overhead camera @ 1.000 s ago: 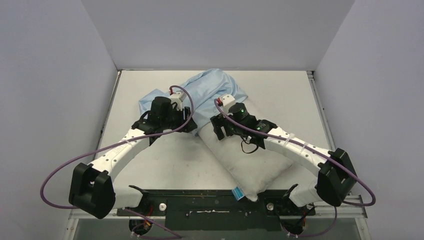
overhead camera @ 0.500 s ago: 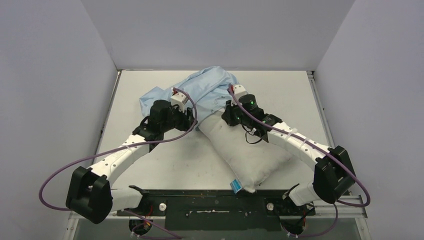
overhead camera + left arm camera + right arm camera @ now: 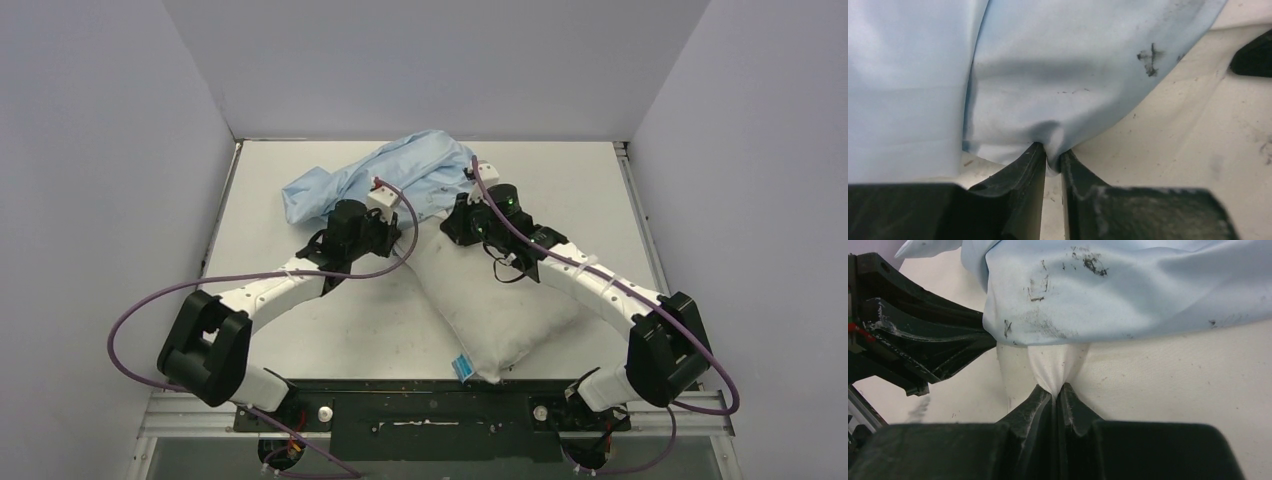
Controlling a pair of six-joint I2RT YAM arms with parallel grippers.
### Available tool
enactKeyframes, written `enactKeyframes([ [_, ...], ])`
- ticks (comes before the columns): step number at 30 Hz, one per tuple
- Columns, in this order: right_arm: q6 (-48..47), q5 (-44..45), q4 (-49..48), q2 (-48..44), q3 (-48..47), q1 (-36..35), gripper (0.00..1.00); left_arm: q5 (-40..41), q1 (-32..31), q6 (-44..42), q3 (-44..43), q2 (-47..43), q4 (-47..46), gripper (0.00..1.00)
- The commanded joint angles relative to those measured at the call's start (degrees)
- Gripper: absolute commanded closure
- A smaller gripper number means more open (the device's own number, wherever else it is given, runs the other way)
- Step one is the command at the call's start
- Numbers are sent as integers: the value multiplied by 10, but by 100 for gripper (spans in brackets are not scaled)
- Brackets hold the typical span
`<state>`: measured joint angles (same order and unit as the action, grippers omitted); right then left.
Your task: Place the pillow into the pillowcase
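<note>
The pillow (image 3: 490,310) lies diagonally on the table, plump and white, with its blue tag (image 3: 462,366) at the near corner. Its far end sits under the edge of the wrinkly light blue pillowcase (image 3: 390,170). My left gripper (image 3: 402,234) is shut on a fold of the pillowcase (image 3: 1063,75) hem, the cloth bunched between its tips (image 3: 1053,152), with the pillow (image 3: 1198,115) beside it. My right gripper (image 3: 453,222) is shut on a pinch of the pillow (image 3: 1173,375) fabric (image 3: 1055,391), just below the smudged pillowcase (image 3: 1128,290) edge.
Grey walls close in the white table (image 3: 300,330) on the left, right and far sides. A black rail (image 3: 420,400) with the arm bases runs along the near edge. Purple cables loop off both arms. The left gripper's black fingers (image 3: 923,340) show close by in the right wrist view.
Both arms have reached farther toward the back wall. The right gripper has shut on the pillow's far end. The left gripper has swung right and closed on the pillowcase hem.
</note>
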<state>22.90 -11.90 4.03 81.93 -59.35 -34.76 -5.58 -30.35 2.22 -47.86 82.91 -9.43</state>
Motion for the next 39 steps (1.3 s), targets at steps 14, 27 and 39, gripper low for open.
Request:
enactKeyframes([
  [14,176,35,-66,53,-332,129,100,-79,-86,23,-368,-56,47,100],
  [27,241,64,-145,-21,-149,128,100,-83,-80,111,-227,-109,118,100],
  [39,242,32,-123,-108,-165,102,100,-79,9,162,-481,39,181,100],
])
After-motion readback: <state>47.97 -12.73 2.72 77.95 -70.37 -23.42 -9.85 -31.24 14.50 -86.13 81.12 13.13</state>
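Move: Between the left hand's almost shut fingertips sits the pillowcase hem, with the bulk of the pillowcase some 13 cm ahead and 3 cm left. The pillow's middle lies about 13 cm back and 20 cm right of that hand, some 5 cm lower. From the right hand, which already pinches the pillow's cover, the pillowcase hem is roughly 3 cm ahead and 3 cm left; the pillow's middle is about 13 cm back, 8 cm right and 8 cm below. Shutting its fingers fully on the hem, the left hand hoists it some 30 cm, drifting right, drops about 14 cm and starts up again. In step, the right hand keeps its pinch on the pillow and swings it up about 21 cm, forward and a little right, dips about 11 cm, then rises slightly, its left side rolling up some 25 degrees and the hand turning clockwise. ##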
